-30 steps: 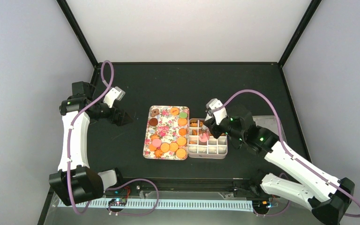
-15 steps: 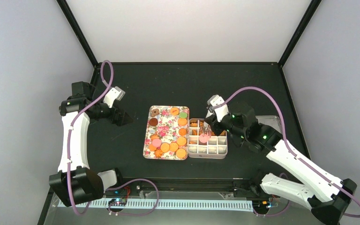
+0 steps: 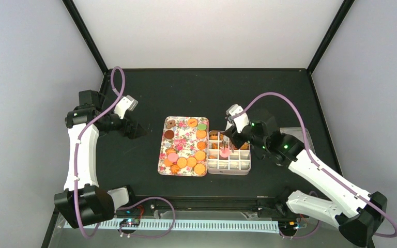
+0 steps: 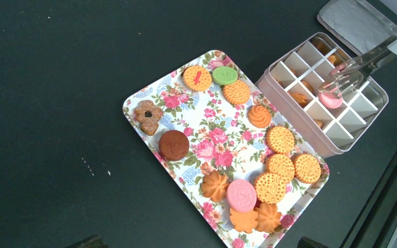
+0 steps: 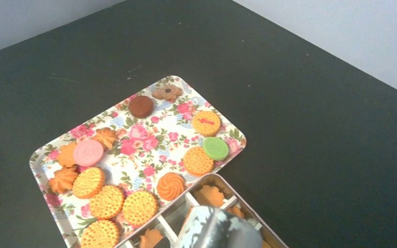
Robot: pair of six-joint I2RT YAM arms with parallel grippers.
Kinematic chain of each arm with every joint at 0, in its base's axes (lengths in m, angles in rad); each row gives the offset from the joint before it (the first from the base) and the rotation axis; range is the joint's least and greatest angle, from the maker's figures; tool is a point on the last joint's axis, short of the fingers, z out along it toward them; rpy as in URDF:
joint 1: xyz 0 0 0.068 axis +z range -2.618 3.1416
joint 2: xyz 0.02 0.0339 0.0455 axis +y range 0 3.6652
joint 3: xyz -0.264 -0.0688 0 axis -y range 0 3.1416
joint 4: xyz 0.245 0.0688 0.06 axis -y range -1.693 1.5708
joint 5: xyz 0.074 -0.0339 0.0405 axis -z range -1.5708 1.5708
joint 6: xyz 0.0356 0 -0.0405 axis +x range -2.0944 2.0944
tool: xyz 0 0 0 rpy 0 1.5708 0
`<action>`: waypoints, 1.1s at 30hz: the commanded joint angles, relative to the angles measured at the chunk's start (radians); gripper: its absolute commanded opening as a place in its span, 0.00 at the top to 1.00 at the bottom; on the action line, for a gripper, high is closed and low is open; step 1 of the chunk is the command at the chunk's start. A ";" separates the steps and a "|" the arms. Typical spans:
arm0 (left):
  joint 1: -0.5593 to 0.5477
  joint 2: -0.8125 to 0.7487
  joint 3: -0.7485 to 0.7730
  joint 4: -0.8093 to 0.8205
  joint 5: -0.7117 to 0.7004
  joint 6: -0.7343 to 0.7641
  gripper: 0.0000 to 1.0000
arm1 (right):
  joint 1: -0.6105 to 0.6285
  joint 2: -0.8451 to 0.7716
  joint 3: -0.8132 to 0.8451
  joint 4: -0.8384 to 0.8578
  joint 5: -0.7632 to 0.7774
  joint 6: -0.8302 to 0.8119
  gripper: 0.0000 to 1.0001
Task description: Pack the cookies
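Note:
Several cookies, mostly orange with a brown, a pink and a green one, lie on the flower-patterned tray. Right of it stands a divided box with a few orange cookies in its far cells. My right gripper is shut on metal tongs, whose tips hang over a middle cell. A pink cookie lies right at those tips; whether they pinch it is unclear. My left gripper hovers open left of the tray, with only its fingertips showing in the left wrist view.
The box's grey lid lies flat on the table behind and right of the box. A black frame rail runs along the near table edge. Pale walls enclose the table at the back and sides.
The right arm has shifted a little, keeping the tongs over the box with the pink cookie at their tips. The left arm has not moved.

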 commanded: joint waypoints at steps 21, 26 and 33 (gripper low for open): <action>0.004 -0.021 0.026 -0.006 0.021 0.027 0.01 | -0.003 -0.043 0.105 0.034 -0.140 -0.006 0.76; 0.004 -0.017 0.042 -0.026 -0.025 0.019 0.01 | 0.061 0.078 0.183 0.096 -0.185 -0.010 0.76; 0.016 0.000 0.045 -0.063 -0.073 0.025 0.01 | 0.231 0.347 0.306 0.228 -0.196 -0.002 0.77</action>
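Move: The pink cookie sits at the tongs' tips in the second column from the left of the cookie box, some 20 cm below the right hand and about 2 cm nearer the base. The tray's middle is about 19 cm to that hand's left and 2 cm ahead; on it the orange swirl cookie lies some 11 cm left and 2 cm ahead, the green cookie 11 cm left and 11 cm ahead. From the left hand the pink cookie lies about 36 cm right and 4 cm back. The pink cookie is left in its compartment as the right hand, still gripping the tongs, first eases back and down a centimetre or so, then lifts the tips off it, rising about 8 cm. From there the hand swings left, away from the box and out over the tray, some 10 cm, turning roughly 20 degrees counter-clockwise, quickening and starting to sink again; the grip hardly changes. ##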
